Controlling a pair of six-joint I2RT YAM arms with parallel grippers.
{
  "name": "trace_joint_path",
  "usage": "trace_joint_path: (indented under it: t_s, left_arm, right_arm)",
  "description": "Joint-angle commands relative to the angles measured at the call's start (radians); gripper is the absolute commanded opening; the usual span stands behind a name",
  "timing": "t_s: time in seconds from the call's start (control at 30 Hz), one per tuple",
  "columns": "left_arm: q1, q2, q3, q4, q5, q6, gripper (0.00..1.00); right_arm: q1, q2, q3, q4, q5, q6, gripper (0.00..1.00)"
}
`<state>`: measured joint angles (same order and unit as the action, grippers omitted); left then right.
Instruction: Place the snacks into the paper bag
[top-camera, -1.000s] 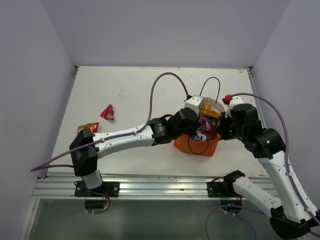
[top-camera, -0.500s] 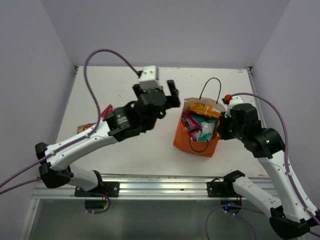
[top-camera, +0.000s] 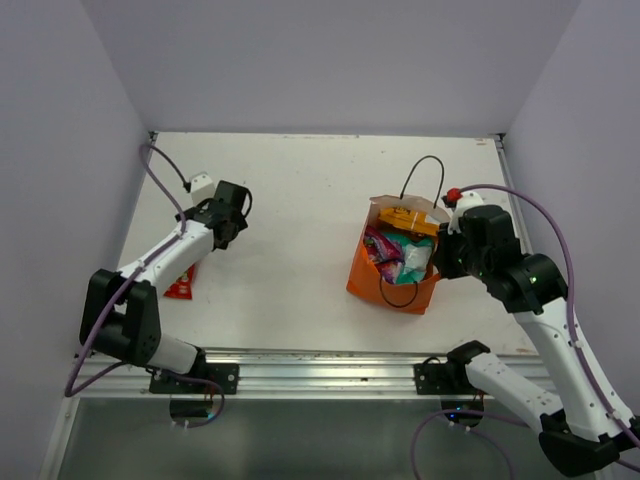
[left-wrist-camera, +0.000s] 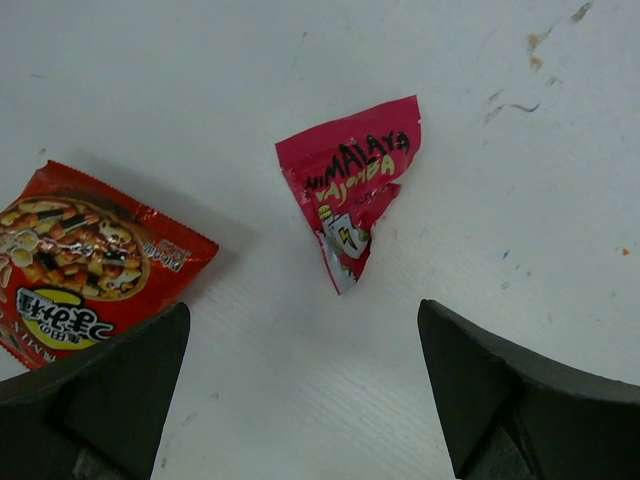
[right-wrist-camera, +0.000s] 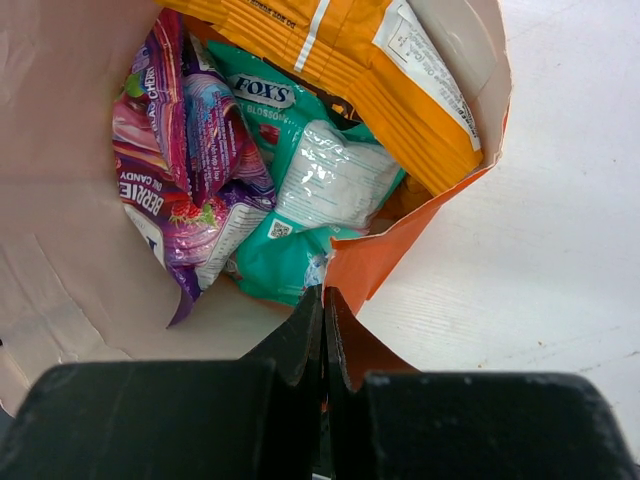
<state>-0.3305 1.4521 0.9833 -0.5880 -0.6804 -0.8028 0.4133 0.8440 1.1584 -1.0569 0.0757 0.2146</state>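
The orange paper bag (top-camera: 392, 272) stands right of centre with its mouth open. Inside it lie a purple-pink packet (right-wrist-camera: 185, 170), a teal packet (right-wrist-camera: 310, 190) and an orange-yellow packet (right-wrist-camera: 370, 70). My right gripper (right-wrist-camera: 325, 300) is shut on the bag's near rim (right-wrist-camera: 372, 262), at the bag's right side (top-camera: 441, 260) in the top view. My left gripper (left-wrist-camera: 300, 400) hangs open and empty over the table's left side (top-camera: 230, 212). Just beyond its fingertips lies a small red packet (left-wrist-camera: 352, 190). An orange-red snack packet (left-wrist-camera: 80, 262) lies left of that one and also shows from above (top-camera: 181, 284).
The bag's black cord handles loop out at its far side (top-camera: 420, 175) and its near side (top-camera: 398, 294). Grey walls close in the white table (top-camera: 290, 200) on three sides. A metal rail (top-camera: 300, 375) runs along the near edge.
My left gripper opened over the bag, left the purple-pink packet inside, then swung far left to hover over the small red packet. The right arm has not moved.
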Motion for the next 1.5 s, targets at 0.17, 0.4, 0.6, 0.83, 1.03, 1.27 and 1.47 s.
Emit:
trace_joint_path:
  t_s: [0.17, 0.4, 0.6, 0.83, 1.03, 1.27, 1.47]
  left_arm:
    - [0.076, 0.151, 0.058, 0.273, 0.093, 0.172, 1.00]
    - [0.140, 0.289, 0.106, 0.327, 0.151, 0.212, 1.00]
    - [0.163, 0.382, 0.186, 0.341, 0.176, 0.257, 0.52]
    - [0.163, 0.374, 0.200, 0.306, 0.182, 0.274, 0.00]
    - [0.095, 0.041, 0.166, 0.333, 0.380, 0.251, 0.00]
    - [-0.198, -0.127, 0.316, 0.418, 0.715, 0.235, 0.00]
    - [-0.464, -0.030, 0.451, 0.508, 0.693, 0.215, 0.00]
  right_arm:
    - [0.002, 0.010, 0.007, 0.017, -0.045, -0.023, 0.00]
    - [0.004, 0.026, 0.011, 0.011, -0.033, -0.021, 0.00]
    - [0.004, 0.047, 0.012, 0.009, -0.021, -0.021, 0.00]
    - [0.004, 0.047, 0.015, 0.006, -0.010, -0.015, 0.00]
    - [0.004, 0.040, 0.009, 0.011, -0.008, -0.017, 0.00]
    - [0.002, 0.035, 0.012, 0.011, -0.016, -0.020, 0.00]
    - [0.004, 0.020, 0.015, 0.008, -0.022, -0.017, 0.00]
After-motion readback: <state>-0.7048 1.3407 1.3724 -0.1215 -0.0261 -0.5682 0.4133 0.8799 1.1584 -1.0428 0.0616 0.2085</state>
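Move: The pink pouch lies flat on the table, about 10 cm ahead of the left hand, 2 cm to its left and 8 cm below. The red packet is some 8 cm nearer the base than the pouch and 10 cm to its left. The paper bag stands roughly 45 cm to the left hand's right and 8 cm back, its middle about level with the hand. From the right hand, the pouch is around 20 cm ahead, 53 cm left and 22 cm lower. Bring the open left gripper forward about 9 cm and down onto the pink pouch, and pinch its narrow end. Then lift it some 35 cm, swinging right and somewhat back towards the paper bag while turning the hand clockwise and tipping the fingers up towards level. Keep the right fingers shut on the bag's rim. ##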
